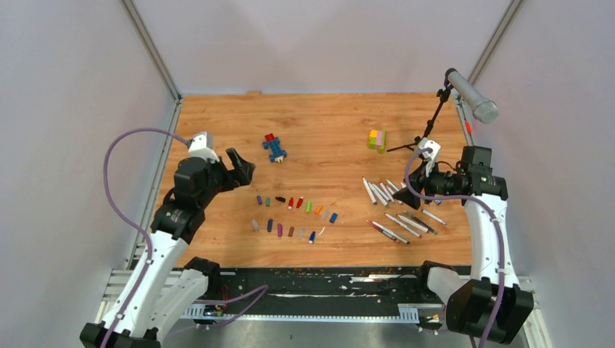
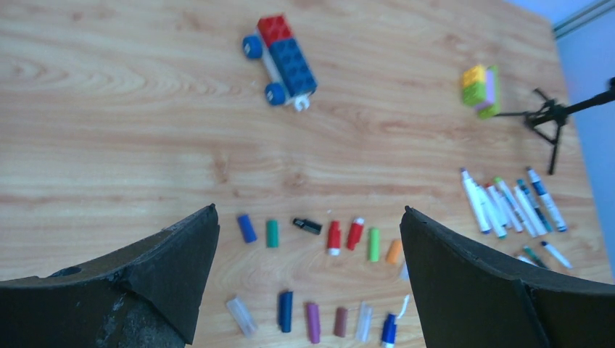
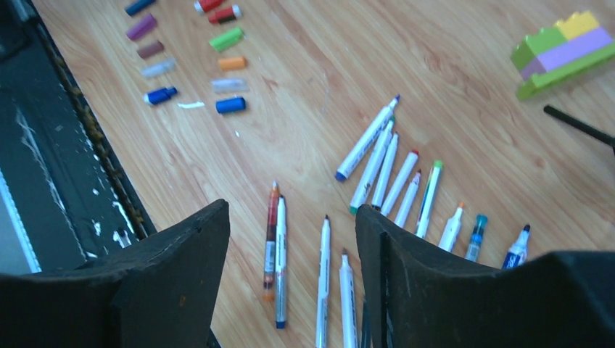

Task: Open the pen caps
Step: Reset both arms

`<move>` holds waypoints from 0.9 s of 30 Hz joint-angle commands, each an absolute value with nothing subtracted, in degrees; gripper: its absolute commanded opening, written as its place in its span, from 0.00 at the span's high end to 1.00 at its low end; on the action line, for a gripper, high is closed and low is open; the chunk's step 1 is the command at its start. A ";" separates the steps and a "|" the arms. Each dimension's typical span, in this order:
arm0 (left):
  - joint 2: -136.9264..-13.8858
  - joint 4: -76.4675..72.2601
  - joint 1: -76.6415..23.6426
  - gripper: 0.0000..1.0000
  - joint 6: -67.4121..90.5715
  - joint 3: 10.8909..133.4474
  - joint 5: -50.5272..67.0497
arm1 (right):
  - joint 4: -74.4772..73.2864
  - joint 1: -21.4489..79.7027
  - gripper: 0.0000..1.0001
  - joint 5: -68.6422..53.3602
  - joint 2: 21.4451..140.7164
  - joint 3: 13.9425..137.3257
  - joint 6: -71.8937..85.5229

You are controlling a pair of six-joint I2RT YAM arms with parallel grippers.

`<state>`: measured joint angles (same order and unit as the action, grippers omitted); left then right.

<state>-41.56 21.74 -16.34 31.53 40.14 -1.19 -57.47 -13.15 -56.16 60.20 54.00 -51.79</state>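
Several loose pen caps (image 1: 294, 214) in mixed colours lie in two rows at the middle of the wooden table; the left wrist view shows them too, a green cap (image 2: 272, 233) among them. Uncapped white pens (image 1: 395, 210) lie scattered to their right. My left gripper (image 1: 245, 168) hovers open above and left of the caps, and its jaws (image 2: 310, 209) stand wide with nothing between them. My right gripper (image 1: 405, 192) hangs over the pens, open (image 3: 291, 206) and empty. Four pens (image 3: 323, 275) lie on the table below its gap, with more pens (image 3: 374, 138) farther off.
A blue-and-red toy brick figure (image 1: 274, 147) sits at the back centre. A yellow-green-pink block stack (image 1: 376, 139) and a black microphone stand (image 1: 435, 119) are at the back right. A black rail (image 1: 312, 283) runs along the near table edge.
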 commanded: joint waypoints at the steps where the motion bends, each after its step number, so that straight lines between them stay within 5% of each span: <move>1: -40.30 25.45 -15.73 0.00 29.29 49.66 0.80 | -55.97 -12.92 0.34 -65.59 57.79 58.66 -47.35; 9: -35.18 31.23 -15.73 0.00 26.90 56.40 0.11 | -54.11 -13.01 0.25 -64.55 53.40 62.84 -40.28; 14: -33.20 33.80 -15.72 0.00 26.02 58.00 0.64 | -50.72 -13.03 0.01 -62.51 50.67 64.77 -33.84; 27: -31.32 35.66 -15.77 0.00 24.92 56.47 3.24 | -48.05 -13.03 0.00 -64.01 46.08 64.81 -26.51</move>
<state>-32.08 35.14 -16.03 26.63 56.66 1.96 -50.65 -13.15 -62.22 47.05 63.37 -29.80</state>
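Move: The white pen laid down last lies about 13 cm to the right hand's right, 2 cm farther out and some 18 cm below. The near pens lie almost under that hand, roughly 1 cm back and 2 cm right; the far pens are about 10 cm ahead and 2 cm left. From the left hand that white pen is roughly 56 cm right, level; a clear cap lies about 2 cm back and 1 cm right, 20 cm below. Away from the laid-down pens, the empty right hand climbs about 12 cm, drifting only slightly back and left, tips its fingers up, and opens them the rest of the way. The left hand, already wide open, rises above the caps by about as much, mostly early on, then eases back some 5 cm towards its base, its fingers also tipping up roughly 15 degrees; neither touches anything. ##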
